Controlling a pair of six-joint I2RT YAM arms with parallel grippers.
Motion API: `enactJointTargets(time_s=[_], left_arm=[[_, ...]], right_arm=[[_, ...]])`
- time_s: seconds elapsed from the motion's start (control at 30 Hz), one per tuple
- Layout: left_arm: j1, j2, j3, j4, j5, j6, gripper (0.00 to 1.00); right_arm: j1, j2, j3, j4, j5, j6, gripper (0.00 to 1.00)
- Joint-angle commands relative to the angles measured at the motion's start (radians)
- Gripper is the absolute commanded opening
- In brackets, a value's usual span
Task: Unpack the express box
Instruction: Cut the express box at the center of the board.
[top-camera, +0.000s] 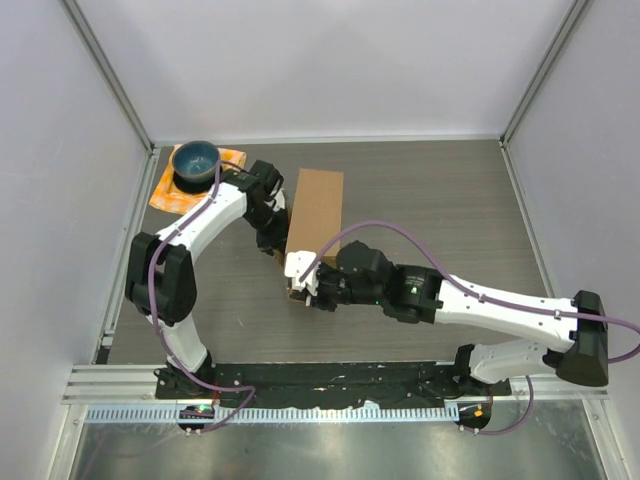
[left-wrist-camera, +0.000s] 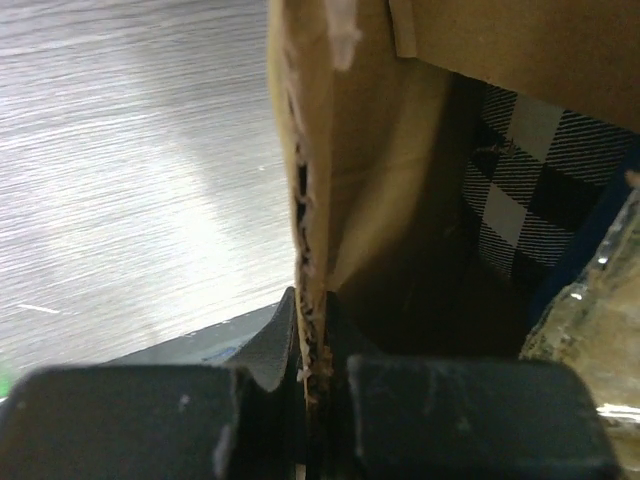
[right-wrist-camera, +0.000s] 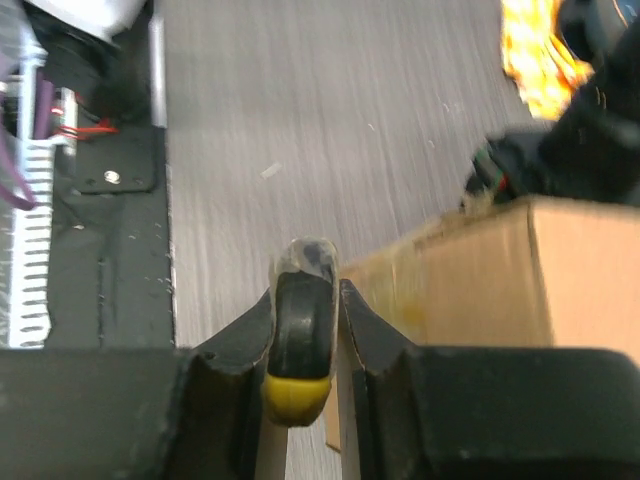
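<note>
The express box (top-camera: 318, 205), a brown cardboard carton, lies mid-table with its near end opened. My left gripper (top-camera: 277, 243) is at the box's left near corner, shut on the edge of a cardboard flap (left-wrist-camera: 315, 200); the fingers (left-wrist-camera: 270, 350) pinch the torn edge. Inside the box I see a black-and-white checked item (left-wrist-camera: 520, 200) and crinkled clear plastic (left-wrist-camera: 590, 310). My right gripper (top-camera: 300, 285) sits at the box's near end, shut on a black and yellow tool (right-wrist-camera: 300, 320) with a clear tip, beside the carton's corner (right-wrist-camera: 500, 270).
A blue bowl (top-camera: 195, 162) stands on an orange cloth (top-camera: 170, 192) at the back left, just behind the left arm. The black mounting rail (top-camera: 330, 378) runs along the near edge. Grey walls enclose the table on three sides.
</note>
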Motion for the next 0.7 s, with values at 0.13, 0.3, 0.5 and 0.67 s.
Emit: enactJointTargets(time_s=[0.13,0.3,0.5,0.67], left_arm=[[-0.008,-0.079,-0.03,0.151,0.242,-0.092,0.0],[-0.023,-0.054,-0.103,0.26,0.2,-0.165,0.0],[-0.046,-0.007,-0.143,0.37,0.147,-0.242,0.0],[-0.065,0.079,-0.132,0.444,0.112,-0.285,0.0]], right_arm=[[-0.005,-0.258,-0.318,0.403,0.435,0.167,0.01],[-0.025,-0.36,-0.459,0.563,0.599,0.245,0.01],[-0.048,-0.39,-0.555,0.615,0.667,0.334,0.01],[-0.046,-0.444,-0.634,0.709,0.517,0.357,0.01]])
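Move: The express box, stood on its side, is already pinched by an edge of its slit-open cardboard in the left fingers; its middle lies about 7 cm ahead of that hand, 8 cm to the right and 3 cm lower. From the same hand, the blue bowl stands some 23 cm ahead and 20 cm left, 8 cm lower. The right hand, holding the yellow cutter, has the box's middle about 12 cm ahead, 4 cm right and 16 cm below. Swinging rightward about 10 cm and forward some 6 cm, the right hand carries the cutter round in front of the box's near end, sinking a little and turning clockwise nearly 40 degrees until the cutter points at that end. The left fingers keep their pinch on the cardboard edge and shift it right about 5 cm, first rising slightly, then dipping to 3 cm below their start, turning slightly counter-clockwise. ##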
